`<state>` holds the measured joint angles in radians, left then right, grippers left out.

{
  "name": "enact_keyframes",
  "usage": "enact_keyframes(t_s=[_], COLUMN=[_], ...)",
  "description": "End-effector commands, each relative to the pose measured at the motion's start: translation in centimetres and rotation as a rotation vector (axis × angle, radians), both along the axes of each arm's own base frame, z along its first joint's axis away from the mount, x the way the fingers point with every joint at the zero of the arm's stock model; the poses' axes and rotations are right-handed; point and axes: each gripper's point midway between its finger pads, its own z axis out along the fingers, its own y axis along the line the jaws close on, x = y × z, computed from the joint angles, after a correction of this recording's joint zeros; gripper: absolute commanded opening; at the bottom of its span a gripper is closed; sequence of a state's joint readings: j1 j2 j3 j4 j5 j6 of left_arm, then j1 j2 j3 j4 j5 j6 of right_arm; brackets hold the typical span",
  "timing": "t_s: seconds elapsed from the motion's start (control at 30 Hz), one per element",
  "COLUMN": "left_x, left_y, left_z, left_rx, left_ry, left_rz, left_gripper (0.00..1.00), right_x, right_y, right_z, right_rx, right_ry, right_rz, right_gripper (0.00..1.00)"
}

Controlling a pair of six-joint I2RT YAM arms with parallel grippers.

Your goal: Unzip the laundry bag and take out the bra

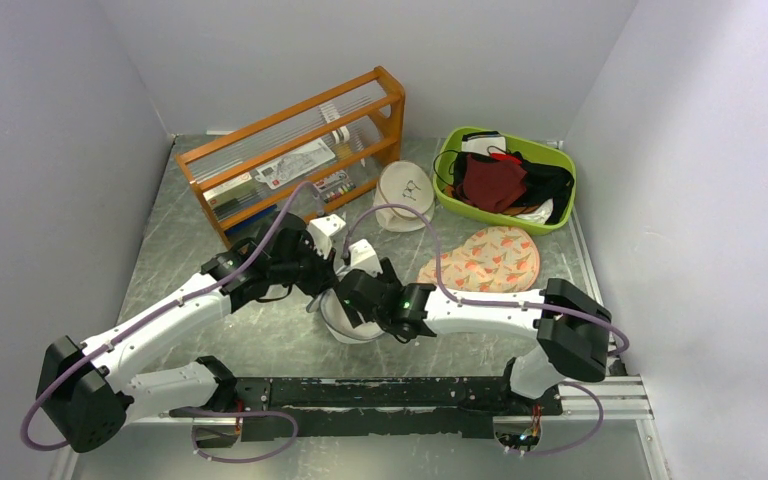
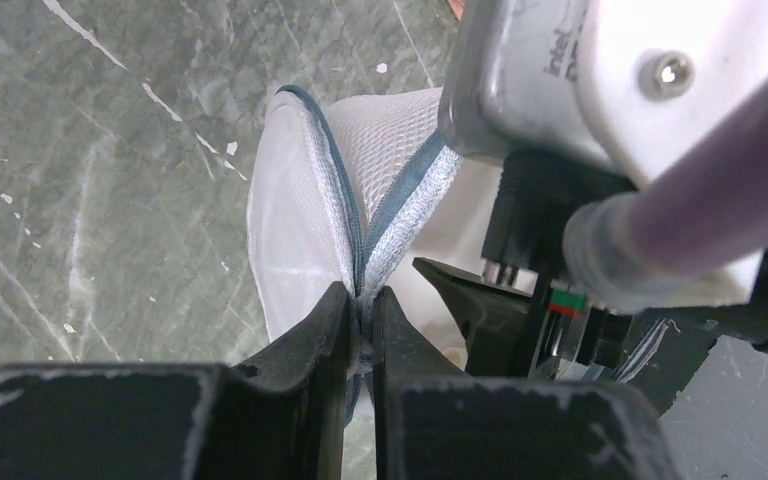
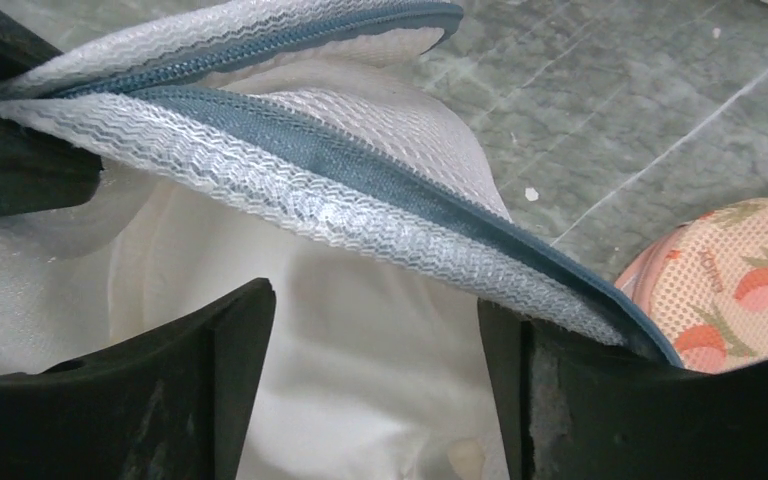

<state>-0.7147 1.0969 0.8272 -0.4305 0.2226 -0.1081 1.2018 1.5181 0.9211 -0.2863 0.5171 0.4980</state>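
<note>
The laundry bag [image 1: 348, 327] is white mesh with a blue-grey zip edge and lies at the table's middle under both grippers. My left gripper [image 2: 360, 312] is shut on the bag's zip edge [image 2: 385, 215], pinching it upright. In the top view it [image 1: 332, 272] sits at the bag's far side. My right gripper [image 3: 375, 300] is open, its jaws straddling the parted opening of the bag [image 3: 380, 110], and the zip edge rests over its right finger [image 3: 600, 400]. Only white fabric shows inside. A dark red bra [image 1: 490, 180] lies in the green basket [image 1: 567, 160].
A peach pad with orange prints [image 1: 485, 260] lies right of the bag and shows in the right wrist view [image 3: 750, 280]. A cream round pouch [image 1: 403, 195] and a wooden rack [image 1: 295, 150] stand behind. The basket also holds black strappy clothing.
</note>
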Motion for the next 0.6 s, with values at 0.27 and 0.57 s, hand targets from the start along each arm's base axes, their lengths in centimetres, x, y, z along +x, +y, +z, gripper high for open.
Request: enact_keyframes(t_s=[0.27,0.57], left_x=[0.0,-0.1], left_y=[-1.0,-1.0], left_z=[1.7,1.8], left_rx=[-0.065,-0.071], left_ry=[-0.035,-0.035], left_rz=[-0.049,-0.049], left_gripper=[0.07,0.07], right_x=[0.9,0.2], right_y=[-1.1,0.3], right_z=[-1.5,-4.7], right_rx=[-0.067,-0.060], right_ry=[-0.063,0.000], right_rz=[-0.115,-0.095], right_gripper=[0.94,0.91])
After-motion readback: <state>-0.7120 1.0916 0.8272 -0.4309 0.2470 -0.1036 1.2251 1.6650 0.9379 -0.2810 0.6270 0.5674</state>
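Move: Roughly 6 cm below the right hand and 2 cm to its left, level with it fore and aft, the white bra lies in the open laundry bag. The rim of that bag, pinched by the left hand, is about 9 cm to the right hand's left and 2 cm farther out. The orange-print bags lie some 24 cm to its right and 5 cm ahead. From the left hand the bra is about 9 cm right, 5 cm back and 9 cm lower. Down into the mouth of the laundry bag goes the right hand, hardly sinking at first and then dropping about 4 cm towards the white bra, while its fingers spread from mostly open to nearly fully open. Its wrist turns only slightly. The left hand stays in place, still pinching the zippered rim up and aside. ##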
